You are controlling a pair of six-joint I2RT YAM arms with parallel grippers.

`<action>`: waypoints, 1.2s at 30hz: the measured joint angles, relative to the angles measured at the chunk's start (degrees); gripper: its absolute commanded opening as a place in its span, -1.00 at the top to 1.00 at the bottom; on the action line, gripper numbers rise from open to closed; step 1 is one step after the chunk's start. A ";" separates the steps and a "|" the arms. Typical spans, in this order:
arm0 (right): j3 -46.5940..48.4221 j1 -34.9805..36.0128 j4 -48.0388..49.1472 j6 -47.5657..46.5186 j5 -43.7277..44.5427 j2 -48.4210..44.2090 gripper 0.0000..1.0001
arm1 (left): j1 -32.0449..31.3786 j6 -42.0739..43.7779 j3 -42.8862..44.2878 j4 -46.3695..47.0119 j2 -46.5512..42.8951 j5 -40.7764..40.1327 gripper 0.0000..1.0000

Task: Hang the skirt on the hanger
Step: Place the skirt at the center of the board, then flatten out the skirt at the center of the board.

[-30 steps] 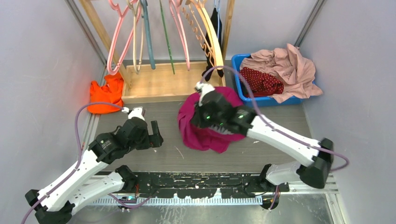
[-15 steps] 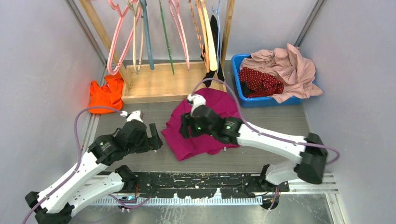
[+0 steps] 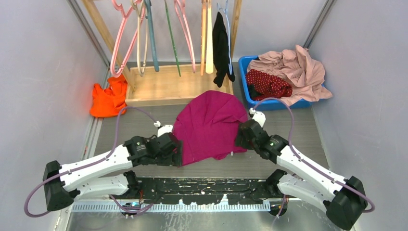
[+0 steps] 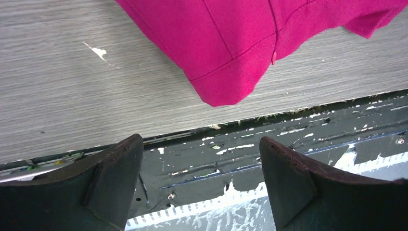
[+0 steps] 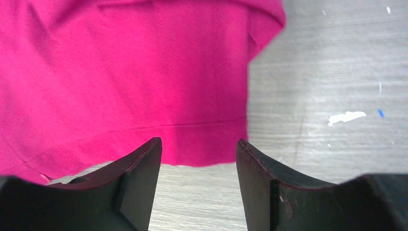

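Note:
A cloth (image 3: pixel 268 84), dark red with white dots, lies crumpled in the blue bin (image 3: pixel 244 65) at the back right, far from both grippers. Thin pink hangers (image 3: pixel 117 50) hang on the rack at the back. The skirt, a plain magenta garment (image 3: pixel 209 125), lies spread flat on the table. My left gripper (image 3: pixel 176 152) is open at its near left corner; in the left wrist view the gripper (image 4: pixel 199 144) is empty, with the garment's corner (image 4: pixel 226 82) just beyond it. My right gripper (image 3: pixel 239 137) is open at its right edge; the right wrist view shows the gripper (image 5: pixel 198 144) empty, the garment's hem (image 5: pixel 144 96) ahead.
A pale pink garment (image 3: pixel 298 67) is heaped over the bin. An orange cloth (image 3: pixel 108 98) lies at the back left beside the wooden rack base (image 3: pixel 163 86). A tan hanger (image 3: pixel 209 38), a green one (image 3: pixel 169 38) and a black garment (image 3: pixel 221 43) hang on the rack.
My right gripper opened, let go of the magenta garment and drew back to the right. The garment now lies spread flat. My left arm swung right to the garment's near left corner.

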 measured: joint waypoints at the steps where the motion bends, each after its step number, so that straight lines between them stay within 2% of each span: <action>1: -1.46 -0.96 -0.85 0.57 -0.46 -1.27 -0.26 | -0.83 -0.39 -0.15 0.44 0.50 -0.13 -0.81; 5: -4.07 -2.73 -1.27 2.16 -1.79 -3.37 -0.28 | -2.82 -2.05 -1.16 2.78 2.82 -0.96 -0.82; 12: -7.28 -4.00 2.27 4.33 -3.21 -1.31 -0.34 | -3.19 -2.93 -1.25 6.64 9.73 -2.32 -0.85; 16: -10.64 -4.11 5.22 5.86 -3.65 0.00 -0.33 | -3.19 -3.17 -2.47 9.31 10.95 -3.61 -0.78; 21: -12.39 -4.33 7.65 7.26 -3.61 0.44 -0.04 | -3.19 -3.65 -3.82 10.38 11.50 -6.36 -0.20; 26: -12.44 -4.35 9.53 7.63 -3.54 0.44 0.27 | -3.19 -4.07 -3.87 10.45 11.50 -9.07 0.17; 28: -12.46 -4.35 10.08 7.67 -3.48 0.44 0.44 | -3.15 -4.02 -3.87 10.47 11.50 -9.66 0.42; 29: -12.46 -4.35 10.29 7.65 -3.45 0.42 0.49 | -3.10 -4.13 -3.87 10.45 11.50 -9.90 0.66; 31: -12.46 -4.35 10.51 7.65 -3.50 0.31 0.56 | -2.89 -4.22 -3.87 10.45 11.50 -10.38 0.98; 34: -12.31 -4.35 10.14 7.50 -3.63 -0.83 0.63 | -2.45 -3.58 -3.87 10.36 11.32 -10.86 1.00; 36: -11.74 -4.35 9.22 7.26 -3.65 -1.84 0.68 | -2.36 -3.39 -3.87 10.25 10.82 -11.13 0.87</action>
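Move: Below the left hand lies the skirt's near-left corner, about 1 cm ahead, 1 cm to the right and 7 cm down. The wooden stand's base is some 30 cm ahead of that hand and 1 cm right. For the right hand, the skirt's near-right corner lies about 2 cm back, 1 cm left and 7 cm down; the blue basket stands roughly 23 cm ahead of that hand and 18 cm to its right. Sinking onto the skirt's two near corners, the right hand drops about 6.5 cm, easing slightly back and right, pinches the corner by the hem, then rises about 1.5 cm. The left goes down some 4.5 cm, first rightward, then forward about 3 cm and slightly back to its left, its wide-open fingers shutting completely at the skirt's left edge; its grip can't be confirmed. ##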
